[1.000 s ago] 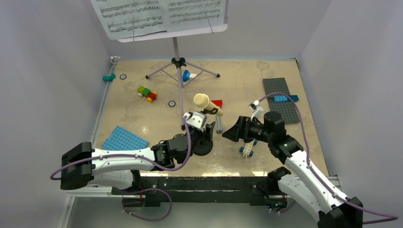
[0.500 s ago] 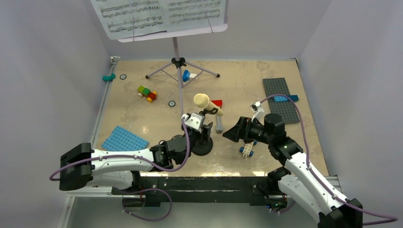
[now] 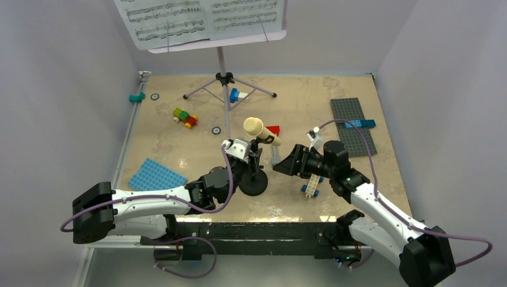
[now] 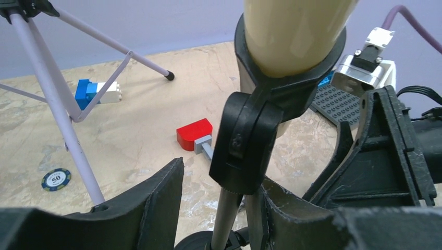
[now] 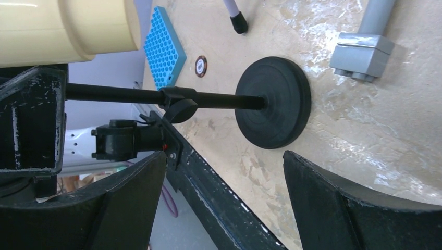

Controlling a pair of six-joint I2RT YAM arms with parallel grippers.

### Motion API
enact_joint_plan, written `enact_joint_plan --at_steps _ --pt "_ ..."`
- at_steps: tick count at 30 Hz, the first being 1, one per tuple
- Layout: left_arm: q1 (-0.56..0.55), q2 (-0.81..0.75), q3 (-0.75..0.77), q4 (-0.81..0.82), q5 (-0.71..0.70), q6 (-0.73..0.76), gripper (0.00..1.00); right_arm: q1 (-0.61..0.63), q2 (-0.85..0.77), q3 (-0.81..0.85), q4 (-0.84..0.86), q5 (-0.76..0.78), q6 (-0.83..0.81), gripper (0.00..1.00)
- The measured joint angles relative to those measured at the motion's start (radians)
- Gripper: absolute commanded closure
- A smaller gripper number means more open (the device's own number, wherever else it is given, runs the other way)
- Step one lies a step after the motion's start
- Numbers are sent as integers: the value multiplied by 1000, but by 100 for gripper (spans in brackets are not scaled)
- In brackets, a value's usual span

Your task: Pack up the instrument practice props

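Note:
The cream-yellow microphone (image 3: 258, 130) sits tilted in the clip of the black mic stand (image 3: 254, 184), which stands upright on its round base near the table's front. My left gripper (image 3: 250, 162) straddles the stand's thin pole (image 4: 225, 216). The pole lies against the right finger (image 4: 299, 211), with a gap to the left finger (image 4: 148, 205), so the gripper is open. My right gripper (image 3: 284, 165) hangs wide open just right of the stand, its fingers well above the base (image 5: 273, 101) and holding nothing. The lilac music stand (image 3: 222, 84) with white sheet music (image 3: 200, 18) stands at the back.
A grey studded plate (image 3: 353, 125) lies at right and a blue one (image 3: 156, 175) at front left. Loose bricks (image 3: 185, 117) and a red brick (image 4: 193, 134) lie about mid-table. A small brick car (image 3: 311, 186) sits under my right arm. Poker chips (image 4: 56, 178) dot the floor.
My left gripper's jaws have narrowed around the mic stand pole. The right gripper has slid left, closer to the stand. The stand and microphone have stayed put.

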Motion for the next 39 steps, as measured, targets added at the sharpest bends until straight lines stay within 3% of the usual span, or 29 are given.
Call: enact_joint_plan --at_steps 5,11,17,39 --pt "2 18 1 19 30 19 70 27 50 0 63 0 45 15" --pt "2 34 2 19 50 47 100 45 111 0 150 -9 127 17" --pt "4 34 0 23 60 52 100 69 183 0 264 -47 251 23" --pt "3 13 -69 134 108 63 100 120 382 -1 513 -69 458 70"
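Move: The stand's black post is already between my open left fingers, about 1 cm right of centre and level; the microphone sits in its clip roughly 8 cm above and 2 cm right. From my right hand the post's knob lies about 7 cm left, 1 cm ahead and level, with the round base some 13 cm below the hand, 8 cm left and 1 cm ahead. The grey-handled toy hammer lies some 14 cm straight ahead and the toy car 14 cm to its right and level with it fore and aft, both 14 cm below. I ease my left hand about 1 cm right and slightly down, shut its fingers on the post below the clip and keep that grip. Meanwhile I bring my right hand about 7 cm left to the knob, mostly rolling the wrist some 20 degrees, and narrow its wide-open fingers to under half, the tips coming in on either side of the knob. ##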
